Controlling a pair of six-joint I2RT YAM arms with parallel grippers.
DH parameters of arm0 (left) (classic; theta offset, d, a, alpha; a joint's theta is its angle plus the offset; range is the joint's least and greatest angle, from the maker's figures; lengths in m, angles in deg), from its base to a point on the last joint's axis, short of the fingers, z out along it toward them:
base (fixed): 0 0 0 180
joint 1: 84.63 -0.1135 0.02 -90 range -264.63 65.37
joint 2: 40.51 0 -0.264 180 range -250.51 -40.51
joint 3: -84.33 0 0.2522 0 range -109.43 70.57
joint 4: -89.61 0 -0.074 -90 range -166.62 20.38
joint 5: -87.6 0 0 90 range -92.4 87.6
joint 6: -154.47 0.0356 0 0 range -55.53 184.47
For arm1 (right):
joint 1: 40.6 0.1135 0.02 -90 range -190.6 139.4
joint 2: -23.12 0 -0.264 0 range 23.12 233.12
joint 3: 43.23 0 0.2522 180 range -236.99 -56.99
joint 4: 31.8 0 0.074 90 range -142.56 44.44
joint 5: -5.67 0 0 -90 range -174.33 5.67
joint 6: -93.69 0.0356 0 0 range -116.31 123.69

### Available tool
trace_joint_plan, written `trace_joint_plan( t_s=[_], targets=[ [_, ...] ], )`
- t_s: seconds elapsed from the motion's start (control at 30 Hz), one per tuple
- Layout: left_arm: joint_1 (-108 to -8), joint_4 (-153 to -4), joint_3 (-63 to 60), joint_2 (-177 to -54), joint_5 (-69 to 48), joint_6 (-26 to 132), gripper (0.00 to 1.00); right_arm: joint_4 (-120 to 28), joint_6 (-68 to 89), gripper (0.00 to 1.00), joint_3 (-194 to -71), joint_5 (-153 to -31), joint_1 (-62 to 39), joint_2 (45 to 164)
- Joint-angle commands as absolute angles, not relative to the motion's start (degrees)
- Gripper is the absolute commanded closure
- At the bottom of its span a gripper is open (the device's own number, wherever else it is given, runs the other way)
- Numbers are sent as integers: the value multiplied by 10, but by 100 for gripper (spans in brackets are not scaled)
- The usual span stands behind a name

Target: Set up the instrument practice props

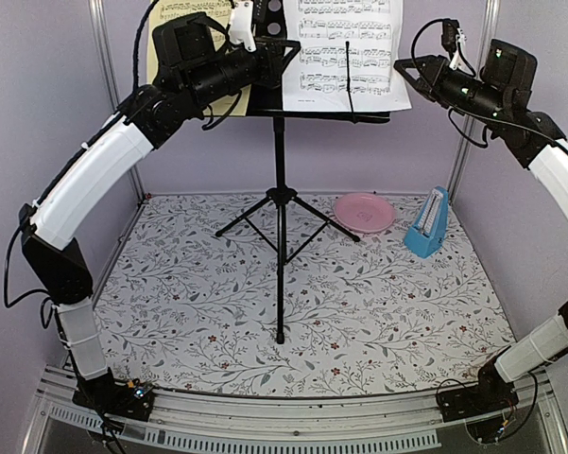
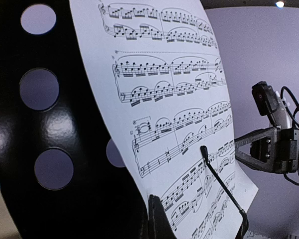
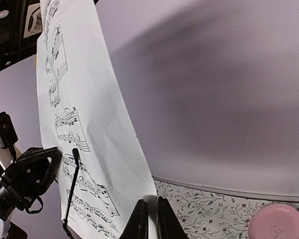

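The black music stand (image 1: 280,189) stands on its tripod mid-table. Its perforated desk (image 2: 54,129) carries a pale-yellow sheet (image 1: 155,57), mostly hidden behind my left arm, and a white sheet (image 1: 350,38) of printed music on the right half. A thin black retainer arm (image 1: 348,76) lies across the white sheet. My left gripper (image 1: 285,49) is shut on the white sheet's (image 2: 164,74) left edge; one finger (image 2: 161,219) shows in front of the paper. My right gripper (image 3: 151,201) is closing on the sheet's (image 3: 89,99) right edge. The blue metronome (image 1: 428,225) stands at the table's right rear.
A pink round plate (image 1: 364,212) lies behind the stand's right leg, left of the metronome. The tripod legs (image 1: 246,219) spread over the floral tablecloth. Purple walls close in the back and both sides.
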State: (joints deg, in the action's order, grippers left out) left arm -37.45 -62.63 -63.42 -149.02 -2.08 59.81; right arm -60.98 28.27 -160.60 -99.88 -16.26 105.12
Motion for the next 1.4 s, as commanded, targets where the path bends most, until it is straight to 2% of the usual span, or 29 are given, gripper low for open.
trace_joint_plan(
  t_s=[0.0, 0.33, 0.93, 1.07, 1.1, 1.27, 1.37],
  targets=[
    [-378, -644, -624, -1468, 2, 610, 100, -587, 281, 91, -1617, -1011, -165, 1055],
    [-376, -670, -584, -1436, 56, 638, 100, -572, 285, 92, -1615, -1024, -164, 1063],
    [-377, -661, -585, -1437, 71, 666, 100, -544, 288, 93, -1615, -1037, -164, 1077],
    [-377, -660, -586, -1437, 75, 672, 100, -539, 287, 90, -1611, -1038, -164, 1077],
    [-377, -660, -587, -1437, 74, 672, 99, -538, 287, 87, -1611, -1038, -164, 1077],
    [-377, -659, -587, -1432, 71, 665, 84, -534, 287, 71, -1612, -1037, -164, 1070],
    [-373, -657, -586, -1422, 67, 660, 67, -537, 284, 65, -1611, -1034, -164, 1064]
  ],
)
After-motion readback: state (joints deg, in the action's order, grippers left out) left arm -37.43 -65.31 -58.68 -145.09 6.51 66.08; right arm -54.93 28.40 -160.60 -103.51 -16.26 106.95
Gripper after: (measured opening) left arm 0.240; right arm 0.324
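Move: The left hand already pinches the white sheet's left edge. From it the middle of the music stand's desk is about 2 cm left, 3 ahead and 5 above, the white sheet's middle some 9 cm right, and the yellow sheet's about 15 cm left, both at that height and depth. The metal page arm is 9 cm right, 2 nearer and 5 lower. The right hand, at the white sheet's right edge, has the desk's middle about 20 cm left, 3 ahead and 7 up, the sheet's middle 9 left. The left hand, keeping its pinch on the white sheet's left edge, draws the sheet about 3 cm left across the desk towards the yellow sheet, rising about 1 cm and turning roughly 10 degrees counter-clockwise, while the right hand follows at the right edge, going about 1 cm left and 1 cm up. After a short hold both hands, staying where they are, open their fingers part way around the edges. ##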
